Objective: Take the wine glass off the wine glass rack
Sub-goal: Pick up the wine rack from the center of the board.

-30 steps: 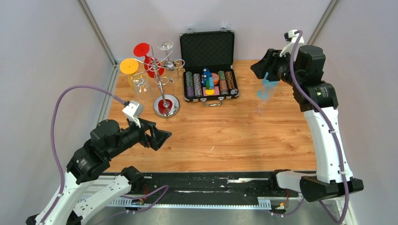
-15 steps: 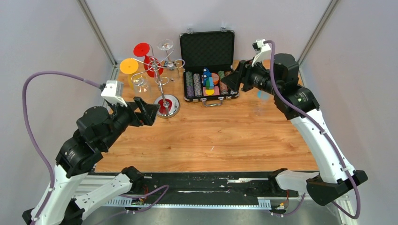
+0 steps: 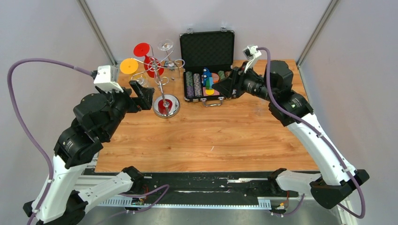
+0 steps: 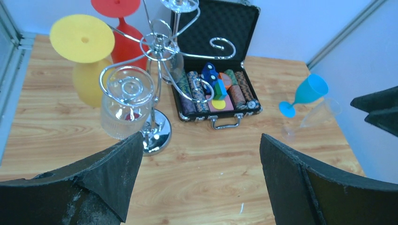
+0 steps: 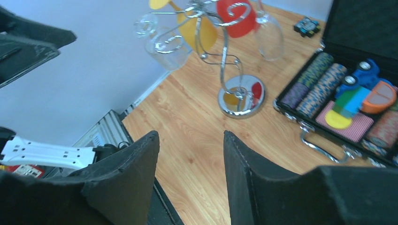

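The chrome wine glass rack (image 3: 160, 84) stands at the back left on its round mirrored base (image 4: 157, 136). From its wire arms hang a ribbed clear wine glass (image 4: 126, 105), a yellow one (image 4: 87, 51), a red one (image 4: 124, 33) and another clear one (image 5: 270, 33). My left gripper (image 3: 143, 93) is open and empty, just left of the rack and close to the ribbed glass. In the left wrist view its fingers (image 4: 112, 173) frame bare wood. My right gripper (image 3: 226, 88) hangs open and empty over the chip case, pointing toward the rack (image 5: 225, 51).
An open black chip case (image 3: 209, 70) with stacks of chips sits right of the rack. A blue wine glass (image 4: 307, 91) stands and a clear one (image 4: 319, 112) lies on the table at the right. Grey walls close the left, back and right.
My left arm has lifted and swung back toward the rack. My right arm has moved left from the blue glass to above the chip case, its jaws narrowing slightly.
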You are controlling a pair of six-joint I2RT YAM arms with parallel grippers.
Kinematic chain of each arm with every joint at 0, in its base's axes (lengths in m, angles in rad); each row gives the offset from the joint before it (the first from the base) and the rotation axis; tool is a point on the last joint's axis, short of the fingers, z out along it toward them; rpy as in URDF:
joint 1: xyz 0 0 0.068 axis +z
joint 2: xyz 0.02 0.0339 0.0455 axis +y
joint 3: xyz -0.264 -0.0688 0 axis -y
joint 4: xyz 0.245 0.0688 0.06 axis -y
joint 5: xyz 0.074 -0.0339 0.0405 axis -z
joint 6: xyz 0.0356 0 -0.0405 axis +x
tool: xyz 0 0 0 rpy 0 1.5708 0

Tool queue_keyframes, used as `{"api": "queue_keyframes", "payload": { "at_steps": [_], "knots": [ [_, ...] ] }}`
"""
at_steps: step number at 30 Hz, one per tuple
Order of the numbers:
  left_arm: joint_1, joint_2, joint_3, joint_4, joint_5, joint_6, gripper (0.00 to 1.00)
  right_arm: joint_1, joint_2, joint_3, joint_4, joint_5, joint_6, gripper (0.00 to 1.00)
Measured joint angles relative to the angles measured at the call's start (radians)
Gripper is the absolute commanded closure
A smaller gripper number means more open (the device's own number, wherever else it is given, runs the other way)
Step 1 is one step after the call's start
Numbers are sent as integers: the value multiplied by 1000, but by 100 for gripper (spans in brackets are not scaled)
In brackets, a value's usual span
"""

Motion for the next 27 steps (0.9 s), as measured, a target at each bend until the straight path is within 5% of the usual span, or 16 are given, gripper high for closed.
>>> {"api": "queue_keyframes", "payload": {
  "at_steps": [14, 27],
  "knots": [
    [28, 84, 125, -1, -86, 98, 1, 159, 204, 90, 191, -20, -35, 48],
    [382, 145, 111, 5, 91, 119, 3, 235, 455, 247, 369, 5, -210, 48]
  ]
}}
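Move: Both my hands are empty. The clear glass on the near side of the rack hangs about 10 cm ahead of my left hand, 6 cm to its left and 11 cm lower; the yellow glass is 7 cm beyond it and 4 cm farther left. The rack's hub lies some 13 cm ahead of my right hand and 22 cm to its left, slightly below. From that hand, the far clear glass is 22 cm ahead and 18 cm left, the chip case 19 cm ahead, 2 cm left, far below. I sweep my half-open right hand about 15 cm left over the chip case towards the rack, easing some 5 cm forward late while the wrist tilts and swings counter-clockwise. My left hand, wide open, first lifts about 3 cm, then goes left and forward and sinks most of that again, turning some 15 degrees counter-clockwise to face the near clear glass. ##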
